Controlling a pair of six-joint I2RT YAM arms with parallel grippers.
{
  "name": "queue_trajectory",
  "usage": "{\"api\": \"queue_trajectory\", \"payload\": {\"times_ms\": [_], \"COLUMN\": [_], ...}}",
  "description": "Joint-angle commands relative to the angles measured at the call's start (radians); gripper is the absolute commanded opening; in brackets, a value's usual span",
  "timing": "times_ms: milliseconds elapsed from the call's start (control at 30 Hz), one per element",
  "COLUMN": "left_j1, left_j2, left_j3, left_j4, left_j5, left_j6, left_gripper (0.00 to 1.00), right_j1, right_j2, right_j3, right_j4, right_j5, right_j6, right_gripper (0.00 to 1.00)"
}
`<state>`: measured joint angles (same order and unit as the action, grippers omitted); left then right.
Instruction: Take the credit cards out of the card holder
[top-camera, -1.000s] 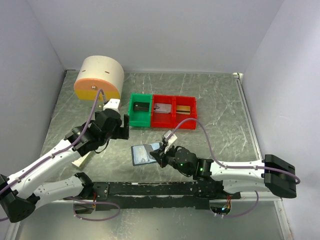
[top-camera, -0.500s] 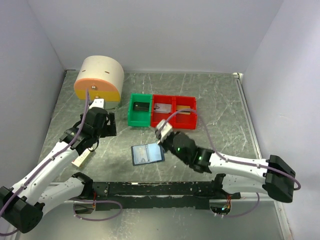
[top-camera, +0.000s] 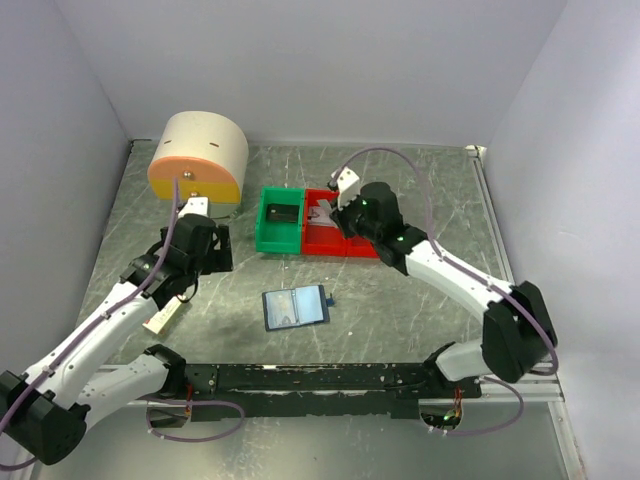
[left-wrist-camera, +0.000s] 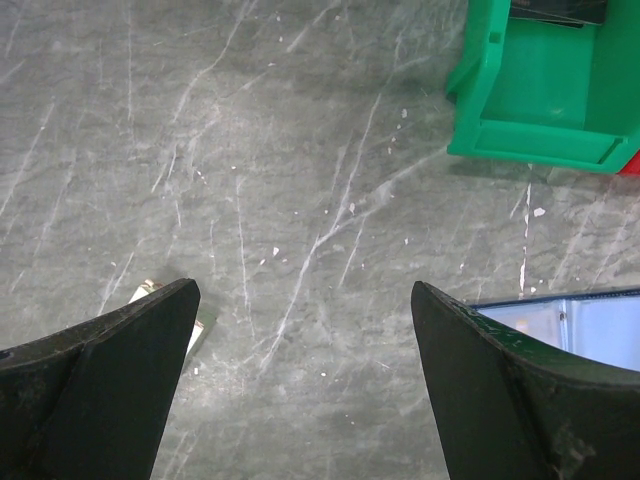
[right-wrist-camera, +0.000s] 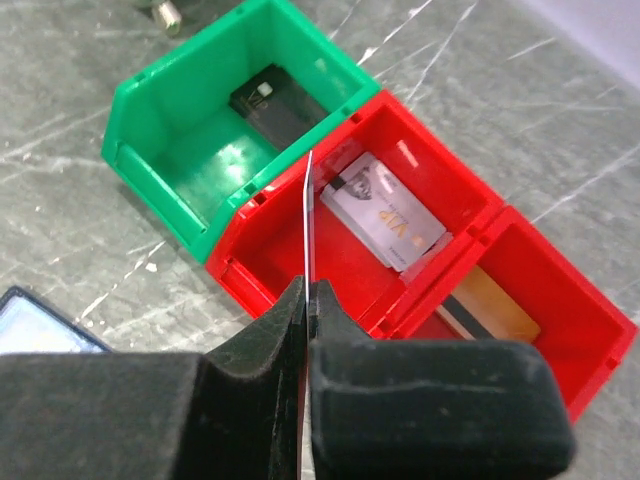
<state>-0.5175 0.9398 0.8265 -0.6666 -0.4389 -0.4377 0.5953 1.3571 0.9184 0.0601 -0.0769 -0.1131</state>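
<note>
The card holder (top-camera: 296, 307) lies open on the table, pale blue lining up, and one corner of it (left-wrist-camera: 580, 320) shows in the left wrist view. My right gripper (top-camera: 341, 207) (right-wrist-camera: 308, 290) is shut on a thin credit card (right-wrist-camera: 308, 215), held edge-on above the red bin (top-camera: 325, 245). A pale grey card (right-wrist-camera: 385, 210) lies in that bin's left compartment, with a gold-tan card (right-wrist-camera: 492, 302) in the right one. My left gripper (top-camera: 218, 248) (left-wrist-camera: 305, 290) hangs open over bare table, left of the holder, nothing between its fingers.
A green bin (top-camera: 263, 228) (right-wrist-camera: 160, 150) adjoining the red one holds a black card (right-wrist-camera: 272, 105). A cream cylinder with an orange base (top-camera: 198, 155) stands at the back left. A small pale box (top-camera: 165, 315) lies by the left arm.
My right gripper has lifted away from the card holder and swung back over the red bin, carrying a card. The left arm pulled back to the left and then stayed still.
</note>
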Motion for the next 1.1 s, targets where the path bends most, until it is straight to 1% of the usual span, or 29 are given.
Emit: {"api": "queue_trajectory", "payload": {"times_ms": [0,133,233,367,467,600,733,833,1067], "left_j1": [0.01,0.012,0.012,0.018,0.021,0.025,0.028,0.032,0.048], "left_j2": [-0.026,-0.044,-0.048,-0.048,-0.057,-0.068,-0.078,-0.08,-0.078], "left_j3": [0.008,0.002,0.001,0.006,0.004,0.004,0.003,0.002,0.001], "left_j4": [0.023,0.037,0.042,0.035,0.038,0.036,0.037,0.04,0.05], "left_j5": [-0.04,-0.002,0.011,0.0,0.0,-0.01,-0.012,-0.009,0.018], "left_j6": [0.0,0.019,0.025,0.021,0.021,0.018,0.017,0.019,0.026], "left_gripper": [1.0,1.0,1.0,1.0,1.0,1.0,1.0,1.0,1.0], "right_j1": [0.002,0.018,0.058,0.09,0.09,0.087,0.068,0.061,0.057], "right_j2": [0.095,0.207,0.257,0.283,0.346,0.422,0.463,0.506,0.637], "right_j3": [0.074,0.219,0.258,0.236,0.268,0.309,0.316,0.346,0.37], "right_j4": [-0.106,-0.24,-0.291,-0.213,-0.216,-0.221,-0.152,-0.15,-0.007], "right_j5": [-0.058,0.093,0.167,0.218,0.254,0.249,0.246,0.238,0.321], "right_j6": [-0.076,-0.193,-0.303,-0.468,-0.538,-0.621,-0.665,-0.707,-0.766], "right_gripper": [0.0,0.0,0.0,0.0,0.0,0.0,0.0,0.0,0.0]}}
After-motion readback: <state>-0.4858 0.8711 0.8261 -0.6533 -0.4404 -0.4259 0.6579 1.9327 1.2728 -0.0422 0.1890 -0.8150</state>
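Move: The right hand holds a card on edge. The VIP cards lying in the left of the two red compartments are about 12 cm ahead of it, 2 cm to its left and 16 cm below. At much the same distance ahead and depth, the black cards in the green compartment lie some 12 cm left of the hand and the tan card about 9 cm right. The open card holder is about 12 cm back, 8 cm left and 18 cm below. From the left hand the VIP cards are about 17 cm ahead, 27 cm right and 14 cm below. Still pinching the thin card between shut fingers, the right hand sinks about 11 cm and reaches some 9 cm forward towards the VIP cards in the red compartment. On the way it rolls its left side down by roughly 45 degrees, so the held card comes in over the VIP cards; whether it touches them can't be seen. ##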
